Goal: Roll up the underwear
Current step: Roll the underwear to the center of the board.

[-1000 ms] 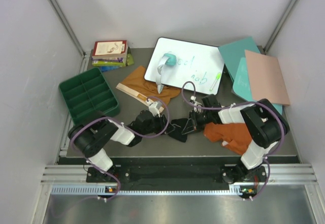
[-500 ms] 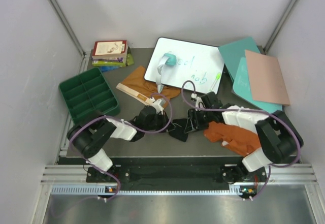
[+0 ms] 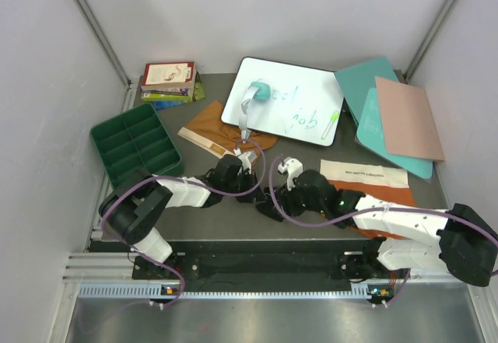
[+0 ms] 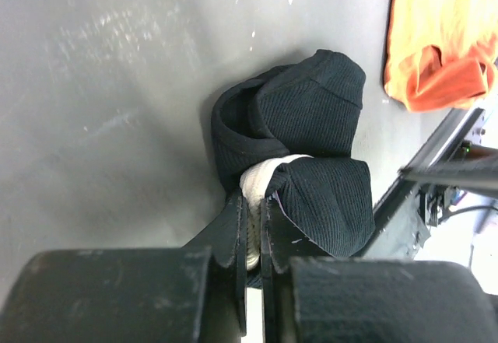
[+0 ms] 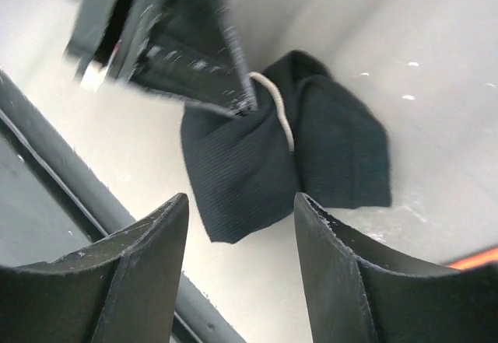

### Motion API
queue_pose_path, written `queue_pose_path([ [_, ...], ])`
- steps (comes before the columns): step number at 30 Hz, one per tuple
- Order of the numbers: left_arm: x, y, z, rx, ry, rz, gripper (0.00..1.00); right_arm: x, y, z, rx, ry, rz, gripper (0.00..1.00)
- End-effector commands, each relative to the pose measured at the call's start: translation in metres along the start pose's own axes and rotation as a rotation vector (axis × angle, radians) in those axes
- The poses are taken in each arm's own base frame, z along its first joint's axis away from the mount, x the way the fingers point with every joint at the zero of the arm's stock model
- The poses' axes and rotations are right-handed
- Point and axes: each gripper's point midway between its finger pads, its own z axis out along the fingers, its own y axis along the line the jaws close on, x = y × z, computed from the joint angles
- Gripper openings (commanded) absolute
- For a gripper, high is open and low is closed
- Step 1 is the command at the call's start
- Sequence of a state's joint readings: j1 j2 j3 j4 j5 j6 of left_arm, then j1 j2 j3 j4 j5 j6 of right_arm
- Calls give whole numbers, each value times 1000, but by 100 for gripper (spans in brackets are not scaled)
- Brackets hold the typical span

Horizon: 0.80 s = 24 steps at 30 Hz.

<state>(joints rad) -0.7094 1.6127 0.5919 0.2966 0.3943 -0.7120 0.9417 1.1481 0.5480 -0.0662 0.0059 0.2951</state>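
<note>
The black underwear point(image 4: 303, 125) lies bunched on the grey table point(image 3: 194, 211), small and dark near the front centre in the top view point(image 3: 269, 206). My left gripper point(image 4: 254, 226) is shut on its white waistband point(image 4: 264, 178), which shows pinched between the jaws. It reaches in from the left point(image 3: 250, 187). My right gripper point(image 5: 241, 226) is open just short of the black cloth point(image 5: 264, 164), holding nothing, and comes from the right point(image 3: 285, 200). The rust-orange underwear point(image 3: 393, 203) lies under my right arm. The mustard-tan one point(image 3: 212, 124) lies behind.
A green compartment tray point(image 3: 136, 145) stands at the left, with books point(image 3: 167, 82) behind it. A whiteboard point(image 3: 284, 98) carries a teal object point(image 3: 258, 92) and a green marker point(image 3: 331, 125). Teal point(image 3: 366, 82) and pink point(image 3: 408, 117) boards lie at the back right. The table's front rail point(image 5: 47, 156) runs close by.
My left gripper has shut on the black underwear's waistband. My right gripper let go and opened, and that arm rose toward the front, uncovering the rust-orange underwear's waistband.
</note>
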Motion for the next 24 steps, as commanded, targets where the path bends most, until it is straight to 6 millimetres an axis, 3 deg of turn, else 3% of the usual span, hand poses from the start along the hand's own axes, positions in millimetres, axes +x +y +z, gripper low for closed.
queue_pose_path([
  [1,45,28,-10,-94,189,-62,0,-22,16,1,32,-137,-159,56],
  [11,47,29,-13,-105,218,-70,0,6,47,23,19,-35,-331,55],
  [19,44,26,-16,-91,217,-60,0,39,29,44,130,82,-340,54],
  [24,44,17,-21,-52,203,-45,0,64,20,55,173,185,-327,23],
])
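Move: The rolled underwear, its pale waistband pinched in the left fingers, has its middle about 3 cm back and 3 cm to the right of the left hand, 1 cm lower. From the open right hand that middle is about 2 cm left, level fore and aft, and 6 cm below. The orange cloth lies some 23 cm right and 2 cm ahead of the right hand; the brown cloth about 18 cm ahead and 12 cm left. The underwear's loose near end is what the right hand comes down on: it swings back and left past that end, sinks about 5 cm, then eases forward, rolling some 20 degrees with its left side dipping. Its fingers start closing around the near fold. The left hand keeps its pinch on the waistband and draws back about 1 cm. ##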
